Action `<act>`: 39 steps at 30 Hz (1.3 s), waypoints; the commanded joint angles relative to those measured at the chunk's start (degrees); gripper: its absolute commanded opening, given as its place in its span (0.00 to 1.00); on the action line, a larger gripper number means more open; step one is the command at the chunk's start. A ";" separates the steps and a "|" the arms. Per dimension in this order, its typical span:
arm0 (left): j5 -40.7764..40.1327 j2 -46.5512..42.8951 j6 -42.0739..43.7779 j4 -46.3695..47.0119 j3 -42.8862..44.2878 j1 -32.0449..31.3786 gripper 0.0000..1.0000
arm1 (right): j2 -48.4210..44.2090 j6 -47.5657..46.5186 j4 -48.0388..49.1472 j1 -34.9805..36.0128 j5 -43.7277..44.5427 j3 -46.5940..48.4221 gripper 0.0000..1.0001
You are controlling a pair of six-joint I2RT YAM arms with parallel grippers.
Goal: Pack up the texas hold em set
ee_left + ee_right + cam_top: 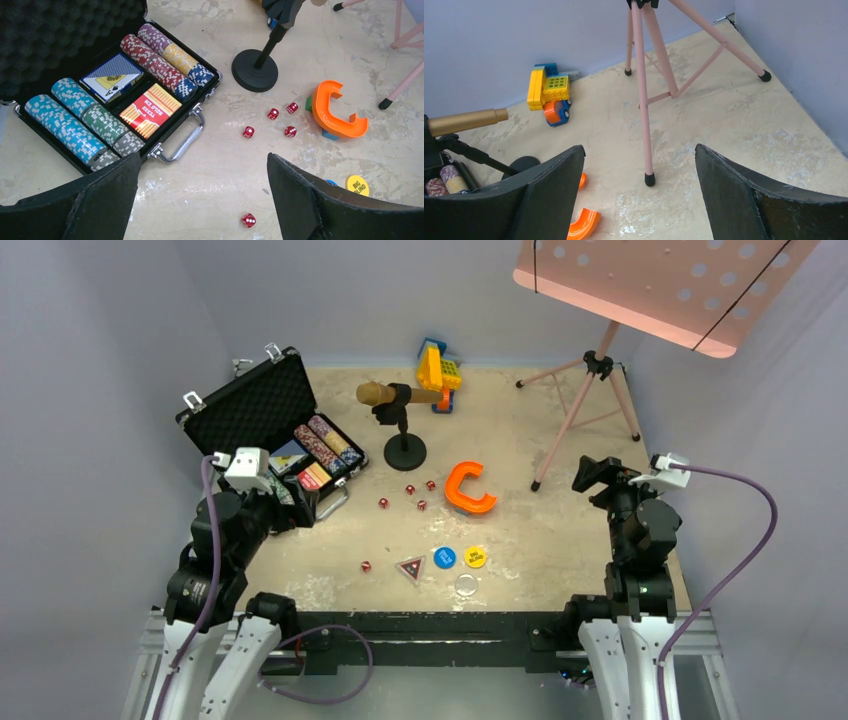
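The black case (250,405) of the texas hold em set lies open at the table's left, foam lid tilted back. Its tray holds chip rows (75,117), more chips (162,62), a blue deck (111,77) and a red deck (150,110). Several red dice (410,489) lie loose mid-table, one (248,220) nearer the front. Triangular (410,568), blue (444,557) and yellow (476,557) buttons sit near the front edge. My left gripper (205,160) hangs open and empty above bare table beside the case handle (182,145). My right gripper (640,150) is open and empty at the right.
A microphone on a round black stand (404,450) stands right of the case. An orange C-shaped piece (468,490) lies mid-table, a yellow toy (438,370) at the back wall. A pink music stand's tripod (580,410) occupies the back right; one foot (650,179) is ahead of my right gripper.
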 commanded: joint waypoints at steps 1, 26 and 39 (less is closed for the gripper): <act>0.02 -0.30 -0.81 1.89 0.98 0.34 1.00 | 0.11 0.16 0.11 -0.24 0.34 2.72 0.87; -13.09 3.22 -23.25 -3.90 -9.11 -15.54 0.79 | -1.52 0.95 -2.33 -0.24 -0.41 3.89 0.88; -19.72 26.08 -42.88 4.03 -12.94 -29.05 0.73 | -1.50 1.65 -2.98 -0.24 -0.27 3.91 0.88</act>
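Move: The lone red die near the front of the table lies about 9 cm to the left hand's right, 5 cm back and some 25 cm below. The triangular tile is roughly 9 cm farther right, level with that die; the case handle is about 9 cm ahead of the hand and 3 cm right, and the nearest die of the group 10 cm ahead and 13 cm right. From the right hand, the lone die is about 38 cm left, 11 cm back and 28 cm below. After hardly stirring at first, the empty left hand leaves its place high beside the open case and swoops down some 15 cm and about 7 cm to its right, towards the lone red die near the front of the table. On the way its wrist tips the fingers about 30 degrees further down, and the wide-open fingers narrow by about a quarter, still well apart above the die and touching nothing at the end. ##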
